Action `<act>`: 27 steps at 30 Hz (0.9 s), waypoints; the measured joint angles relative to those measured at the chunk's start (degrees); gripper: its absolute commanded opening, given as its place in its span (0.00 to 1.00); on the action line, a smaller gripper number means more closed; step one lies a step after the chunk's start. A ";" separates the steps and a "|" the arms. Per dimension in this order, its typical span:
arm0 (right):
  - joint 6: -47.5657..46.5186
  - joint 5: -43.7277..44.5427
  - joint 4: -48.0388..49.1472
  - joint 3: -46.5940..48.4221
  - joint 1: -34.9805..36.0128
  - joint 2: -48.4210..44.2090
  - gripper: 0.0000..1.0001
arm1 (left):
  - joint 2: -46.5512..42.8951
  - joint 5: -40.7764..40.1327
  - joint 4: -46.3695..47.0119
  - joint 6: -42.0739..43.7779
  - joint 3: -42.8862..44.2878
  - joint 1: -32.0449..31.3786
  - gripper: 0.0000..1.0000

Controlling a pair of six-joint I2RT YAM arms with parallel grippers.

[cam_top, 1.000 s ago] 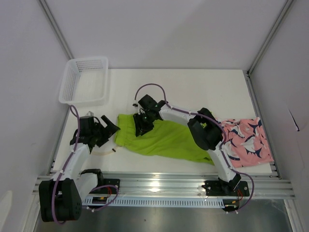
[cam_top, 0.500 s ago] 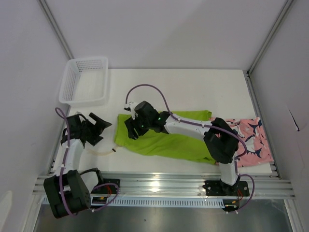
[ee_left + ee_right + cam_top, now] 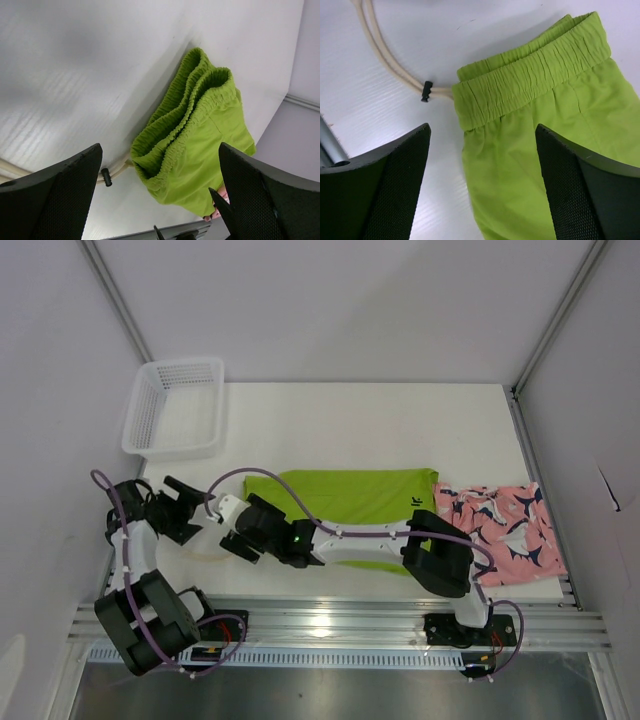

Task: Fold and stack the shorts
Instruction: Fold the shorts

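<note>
The lime green shorts (image 3: 350,495) lie folded flat in the middle of the table, waistband to the left (image 3: 535,75). The pink printed shorts (image 3: 505,530) lie spread at the right, touching the green pair's right edge. My right gripper (image 3: 230,530) hangs open just off the green waistband's near-left corner, and its wrist view shows nothing between the fingers (image 3: 482,130). Further left, my left gripper (image 3: 190,508) is open and empty; it faces the bunched waistband (image 3: 195,130) from a distance.
A cream drawstring (image 3: 205,555) with a black end (image 3: 426,91) trails from the waistband toward the near-left table edge. A white mesh basket (image 3: 175,405) stands at the back left. My right arm lies across the front of the green shorts.
My right gripper swept left and toward the near edge, opened and let go of the green shorts, which now lie folded flat. My left arm drew back to the left.
</note>
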 measured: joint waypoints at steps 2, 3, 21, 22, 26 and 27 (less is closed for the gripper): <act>-1.27 1.92 1.18 0.15 0.50 1.68 0.87 | 1.44 1.27 -0.70 1.20 0.26 1.75 0.99; -1.92 2.73 1.25 0.57 0.57 2.93 0.88 | 2.03 1.79 -1.01 1.70 0.31 2.34 0.99; -10.25 17.75 3.37 7.37 3.72 16.35 0.58 | 6.67 5.31 -2.54 4.70 2.25 4.31 0.99; -10.64 18.36 3.63 7.37 3.85 16.55 0.53 | 6.78 5.35 -2.51 4.70 2.25 4.31 0.99; -12.04 20.04 4.72 6.75 4.44 17.20 0.10 | 6.78 5.33 -2.40 4.59 2.23 4.33 0.99; -12.22 20.50 5.27 6.40 4.52 17.22 0.04 | 6.67 5.31 -2.25 4.52 2.23 4.33 0.99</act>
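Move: The near corner of the green shorts' waistband lies about 8 cm below the open right hand, some 2 cm ahead and 1 cm left. Counted from that corner, the cord's black toggle sits roughly 3 cm back and 4 cm left, and the waistband's far corner about 11 cm straight ahead. From the idle left hand, the near corner is some 8 cm right, 2 cm back and 7 cm down. The right hand sinks about 8 cm, turning some 25 degrees, and closes its fingers on the waistband's near corner. ##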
